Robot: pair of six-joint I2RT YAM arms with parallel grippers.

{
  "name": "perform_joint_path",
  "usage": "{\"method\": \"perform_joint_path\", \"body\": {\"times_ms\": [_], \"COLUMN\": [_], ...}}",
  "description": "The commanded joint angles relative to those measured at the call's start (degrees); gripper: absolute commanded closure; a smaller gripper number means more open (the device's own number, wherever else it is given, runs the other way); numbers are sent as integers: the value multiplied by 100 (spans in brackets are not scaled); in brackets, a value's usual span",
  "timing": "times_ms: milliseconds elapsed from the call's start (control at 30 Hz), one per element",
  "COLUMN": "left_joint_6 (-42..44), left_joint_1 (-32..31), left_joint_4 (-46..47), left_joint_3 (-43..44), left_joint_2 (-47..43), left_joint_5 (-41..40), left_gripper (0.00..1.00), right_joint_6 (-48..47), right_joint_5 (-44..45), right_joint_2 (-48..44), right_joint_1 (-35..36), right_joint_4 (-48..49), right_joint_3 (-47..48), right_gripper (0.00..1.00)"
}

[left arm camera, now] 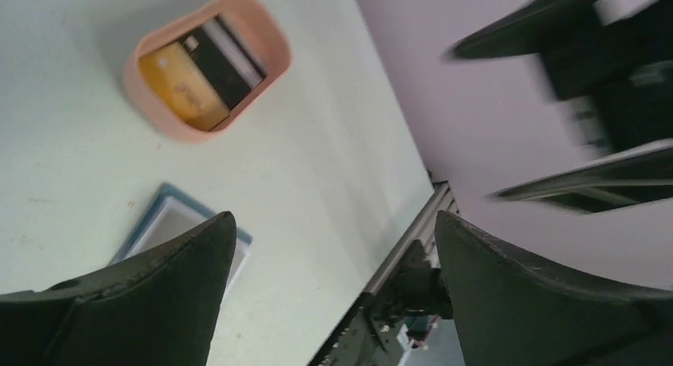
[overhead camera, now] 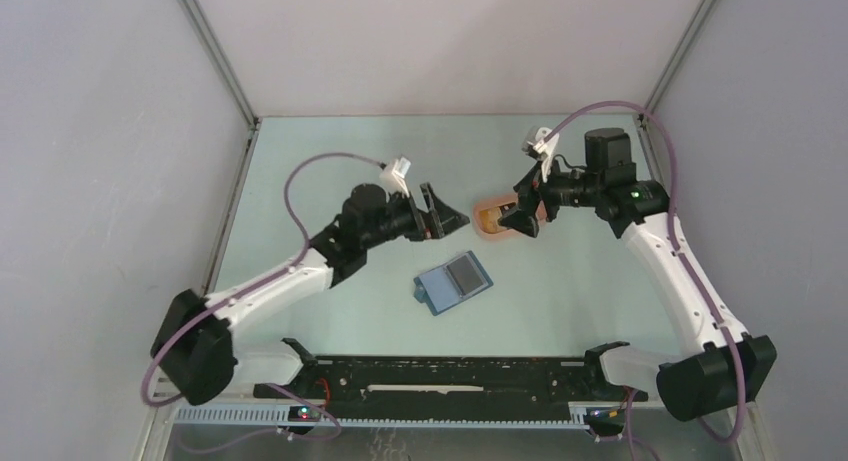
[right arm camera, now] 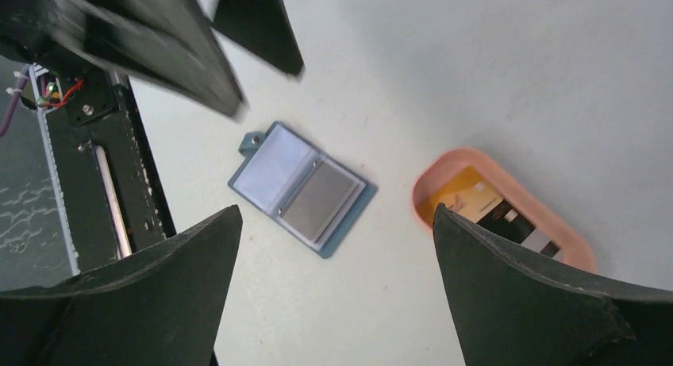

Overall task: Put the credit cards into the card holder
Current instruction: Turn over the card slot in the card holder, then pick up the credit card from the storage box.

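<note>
The dark-blue card holder [overhead camera: 440,292] lies open on the table, lighter blue inside, with a grey credit card [overhead camera: 465,274] on its right half. In the right wrist view the card holder [right arm camera: 270,171] and its grey card [right arm camera: 321,201] lie flat below me. An orange-yellow card [left arm camera: 178,84] and a black card [left arm camera: 222,60] lie in the peach tray [left arm camera: 262,25]. My left gripper [overhead camera: 452,221] hangs open just left of the tray, holding nothing. My right gripper [overhead camera: 520,221] hangs open over the tray's right end, also holding nothing.
The peach tray [overhead camera: 481,209] stands mid-table, just beyond the card holder. A black rail [overhead camera: 440,376] runs along the near edge. Grey walls close in the left, right and back sides.
</note>
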Motion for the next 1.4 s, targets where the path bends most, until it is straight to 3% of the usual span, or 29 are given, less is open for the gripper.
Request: {"method": "perform_joint_path", "body": {"times_ms": [0,133,333,833,967,1167,1267,1367], "left_joint_6": [717,402,-152,418,753,2720,2729,2526], "left_joint_1": [-14,-7,-3,55,63,752,1092,1274], "left_joint_4": [-2881,-4045,-5147,-5555,-4715,-2498,-1928,-1775], "left_joint_3": [1737,3165,4549,5470,4676,1742,856,614], "left_joint_2": [-690,-941,-1164,-961,-1210,-2461,-2716,-2404], "left_joint_5": [-89,-552,-1626,-2096,-1672,-1045,-827,-358], "left_gripper": [0,0,0,0,0,0,0,0], "right_joint_6": [146,124,108,96,234,514,566,664], "right_joint_5": [-48,-99,-233,-274,-163,-356,-249,-190], "right_joint_2": [66,139,169,594,624,773,948,1099], "right_joint_1": [-69,-196,-347,-352,-343,-301,-159,-22], "right_joint_4": [279,297,348,357,458,606,686,799], "right_joint_3": [-243,-324,-427,-450,-455,-450,-454,-454], "right_gripper": [0,0,0,0,0,0,0,0]}}
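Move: Below the open right hand by some 22 cm lies the tray with the remaining credit cards, about 6 cm ahead and 3 cm to that hand's right; the card holder lies roughly 9 cm back, 11 cm to its left and 23 cm down. From the open left hand the tray is about 7 cm ahead, 15 cm right and 14 cm below, the holder about 8 cm back, 2 cm right and 15 cm below. Clearing the space over the card holder, the empty left hand shoots up about 27 cm while swinging left, then sinks some 16 cm still going left, ending 13 cm to the left, fingers tipped up and turned counter-clockwise. The right hand eases down about 6 cm and slightly forward towards the card tray, tipping a little downward; both grippers stay wide open and touch nothing. ##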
